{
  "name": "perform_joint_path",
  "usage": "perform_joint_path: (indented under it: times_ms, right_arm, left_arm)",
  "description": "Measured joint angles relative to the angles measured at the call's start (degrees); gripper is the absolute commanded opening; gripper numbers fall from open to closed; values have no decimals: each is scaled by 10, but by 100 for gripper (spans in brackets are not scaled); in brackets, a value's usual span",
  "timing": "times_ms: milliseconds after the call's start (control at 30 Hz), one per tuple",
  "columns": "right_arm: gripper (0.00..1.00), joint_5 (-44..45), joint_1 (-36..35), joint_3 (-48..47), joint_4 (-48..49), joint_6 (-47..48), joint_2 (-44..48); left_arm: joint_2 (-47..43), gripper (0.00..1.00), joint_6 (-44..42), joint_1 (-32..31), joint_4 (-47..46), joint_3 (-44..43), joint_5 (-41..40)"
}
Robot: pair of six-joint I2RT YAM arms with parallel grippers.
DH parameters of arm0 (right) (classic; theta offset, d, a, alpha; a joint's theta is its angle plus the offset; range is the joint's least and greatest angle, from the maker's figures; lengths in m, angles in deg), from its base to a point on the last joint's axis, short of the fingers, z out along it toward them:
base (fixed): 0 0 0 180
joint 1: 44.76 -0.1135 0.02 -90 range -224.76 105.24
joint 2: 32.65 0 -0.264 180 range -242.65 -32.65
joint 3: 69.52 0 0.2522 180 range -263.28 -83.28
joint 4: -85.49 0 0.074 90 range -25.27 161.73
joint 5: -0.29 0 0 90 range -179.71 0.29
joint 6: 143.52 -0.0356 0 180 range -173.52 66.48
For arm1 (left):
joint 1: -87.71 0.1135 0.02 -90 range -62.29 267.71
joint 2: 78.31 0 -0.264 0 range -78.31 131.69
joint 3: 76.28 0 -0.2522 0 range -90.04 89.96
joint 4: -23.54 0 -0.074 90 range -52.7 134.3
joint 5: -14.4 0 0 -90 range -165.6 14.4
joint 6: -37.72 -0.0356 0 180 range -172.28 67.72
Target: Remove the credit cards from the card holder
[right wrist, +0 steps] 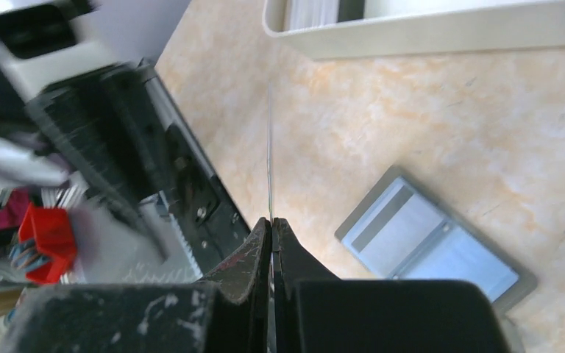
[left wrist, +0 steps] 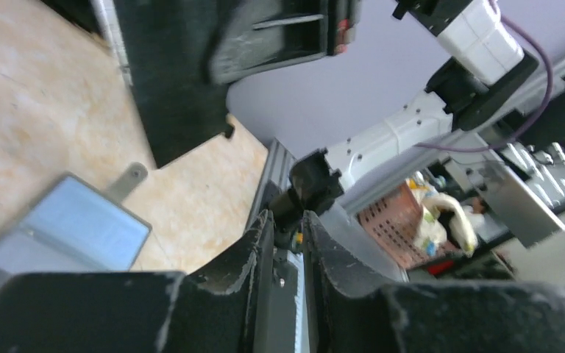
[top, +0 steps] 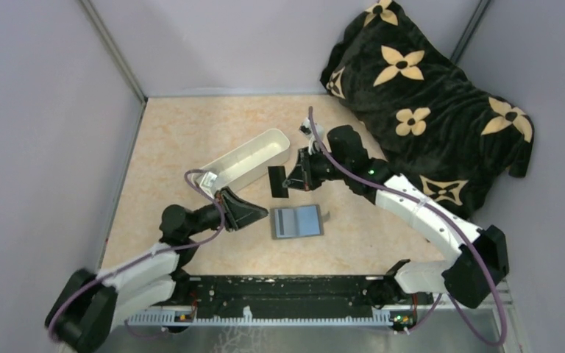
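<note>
The card holder lies open and flat on the table, its blue-grey pockets facing up; it also shows in the left wrist view and the right wrist view. My right gripper is shut on a black credit card and holds it up above the table, behind the holder. In the right wrist view this card is a thin edge-on line rising from the closed gripper. My left gripper sits just left of the holder. Its jaws stand slightly apart with nothing between them. The black card hangs behind it.
A long white tray lies at an angle behind the grippers, with pale cards in it. A black blanket with beige flowers fills the back right corner. Grey walls close in the table, and a black rail runs along its near edge.
</note>
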Motion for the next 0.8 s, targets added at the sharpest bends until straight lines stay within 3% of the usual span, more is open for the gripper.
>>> perform_joint_path:
  times_ms: [167, 333, 533, 800]
  right_arm:
    - [0, 53, 1, -142, -70, 17, -128]
    - [0, 97, -6, -258, -127, 31, -238]
    - [0, 145, -35, -408, -177, 49, -372]
    - [0, 196, -80, -591, -246, 70, -520]
  left_arm:
    - [-209, 48, -129, 1, 330, -88, -90]
    - [-248, 73, -223, 2, 578, -213, -180]
    - [-245, 75, -247, 3, 734, -228, -278]
    - [-260, 75, -254, 3, 839, -233, -371]
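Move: The row of stored cards at the left end of the white tray lies from the right hand, which already holds a black card, roughly 17 cm ahead, 25 cm left and 20 cm below. The tray's middle is about 24 cm ahead and 15 cm left of this hand; the open card holder is some 4 cm ahead, 3 cm right and 22 cm below. From the left hand the stored cards lie about 23 cm ahead, 18 cm left and 18 cm below, the holder 10 cm ahead and 10 cm right. Still pinching the black card, the right hand swings it forward and left, about 13 cm each way, away from the holder and towards the stored cards in the tray, sinking some 5 cm while its fingers tip about 20 degrees further down. The left hand, empty, opens wide and arcs up and back down on its way forward and left towards the tray's card end, turning counter-clockwise. ##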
